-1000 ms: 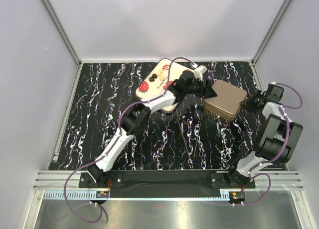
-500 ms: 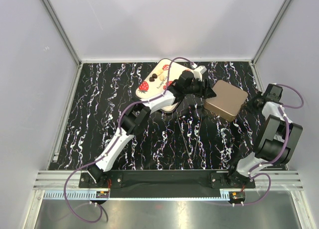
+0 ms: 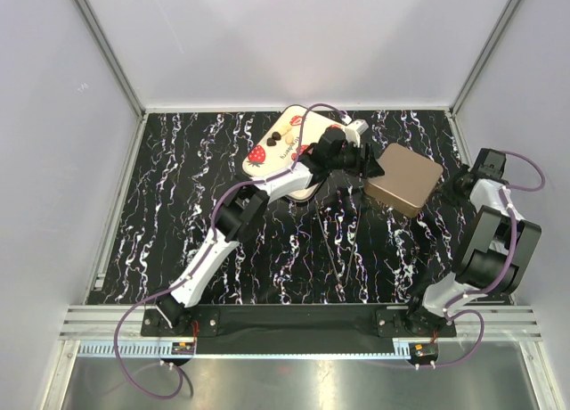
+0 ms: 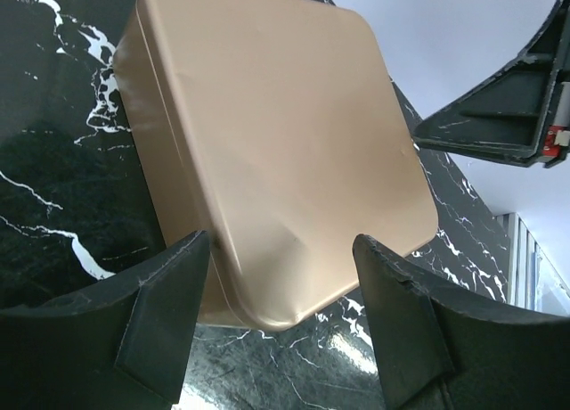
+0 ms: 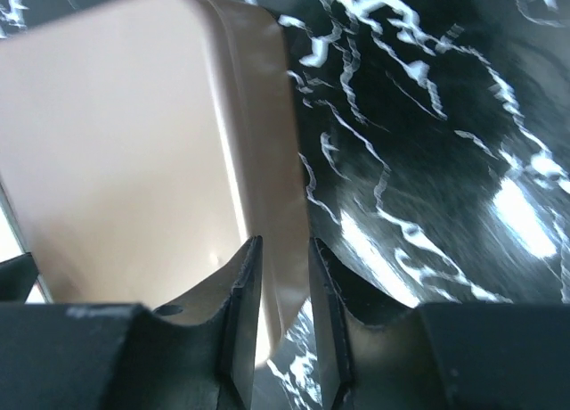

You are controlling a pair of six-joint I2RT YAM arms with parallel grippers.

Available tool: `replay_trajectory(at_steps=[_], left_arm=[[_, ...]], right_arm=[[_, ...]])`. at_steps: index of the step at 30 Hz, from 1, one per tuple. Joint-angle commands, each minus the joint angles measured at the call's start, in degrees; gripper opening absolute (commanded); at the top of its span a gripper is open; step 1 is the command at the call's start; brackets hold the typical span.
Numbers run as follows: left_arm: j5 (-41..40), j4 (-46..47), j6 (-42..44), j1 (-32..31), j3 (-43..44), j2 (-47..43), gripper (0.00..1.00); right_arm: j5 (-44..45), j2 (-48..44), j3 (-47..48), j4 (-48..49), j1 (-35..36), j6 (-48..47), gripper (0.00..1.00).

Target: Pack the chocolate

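A few small dark pieces of chocolate [image 3: 275, 139] lie in the cream tray [image 3: 267, 151] with printed strawberries, at the back of the table. The brown rounded-square lid [image 3: 405, 178] lies flat to the tray's right. My left gripper [image 3: 372, 167] reaches past the tray and is open, its fingers standing on either side of the lid's [image 4: 267, 151] near corner. The right finger [image 4: 401, 330] overlaps the lid's top in the left wrist view. My right gripper [image 3: 455, 183] is at the lid's right edge, jaws a little apart. The lid's side wall [image 5: 267, 151] shows beyond the gap.
The black marbled table [image 3: 178, 205] is bounded by white walls on three sides. The left arm [image 3: 267, 189] lies across the tray's near-right part. The right gripper's body [image 4: 517, 98] shows beyond the lid in the left wrist view.
My right gripper's jaws have parted and it has drawn back to the right from the lid's edge. The left arm has barely moved.
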Motion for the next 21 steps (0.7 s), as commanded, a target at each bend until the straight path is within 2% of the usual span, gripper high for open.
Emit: replay_trajectory(at_steps=[1,6,9,12,17,21], left_arm=[[1.0,0.9,1.6,0.5,-0.2,-5.4,0.71],[-0.9,-2.7,6.6,0.7,-3.9,-13.2,0.71],[-1.9,-4.2,8.8,1.2,-7.1,-19.0,0.71],[-3.0,-4.9,10.2,1.6,-12.1,-25.5,0.71],[-8.2,-6.2,11.4,1.7,-23.6,-37.8,0.71],[-11.8,-7.3,10.9,1.7,-31.5,-45.7,0.71]], right_arm=[[4.6,-3.7,4.5,-8.3,0.1,-1.6,0.35],[3.0,-6.4,8.2,-11.1,1.2,0.2,0.36],[3.9,-5.9,10.0,-11.6,5.1,0.6,0.37],[2.6,-5.4,10.1,-8.0,10.1,1.4,0.39],[-2.1,1.2,12.4,1.0,17.5,3.3,0.38],[-0.1,7.4,16.6,6.2,22.5,4.8,0.36]])
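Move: The lidded chocolate box stands by both hands, its middle about 9 cm to the right of the left hand, 3 cm back and 6 cm lower. From the right hand, which is at its right-hand side, that middle lies some 9 cm to the left, 4 cm ahead and 4 cm lower. From the left hand, the strawberry tray's middle is roughly 19 cm left and 5 cm ahead, and the thin rods about 8 cm left and 21 cm back. The lidded box is left standing as both hands leave its sides. The left hand, fingers still wide, comes away with a climb of about 18 cm, going left and somewhat back while its fingertips tip up. The right hand backs off slightly, rises some 6 cm, then sweeps left about 12 cm and forward to over the lid, turning counter-clockwise with its fingers still partly open. ##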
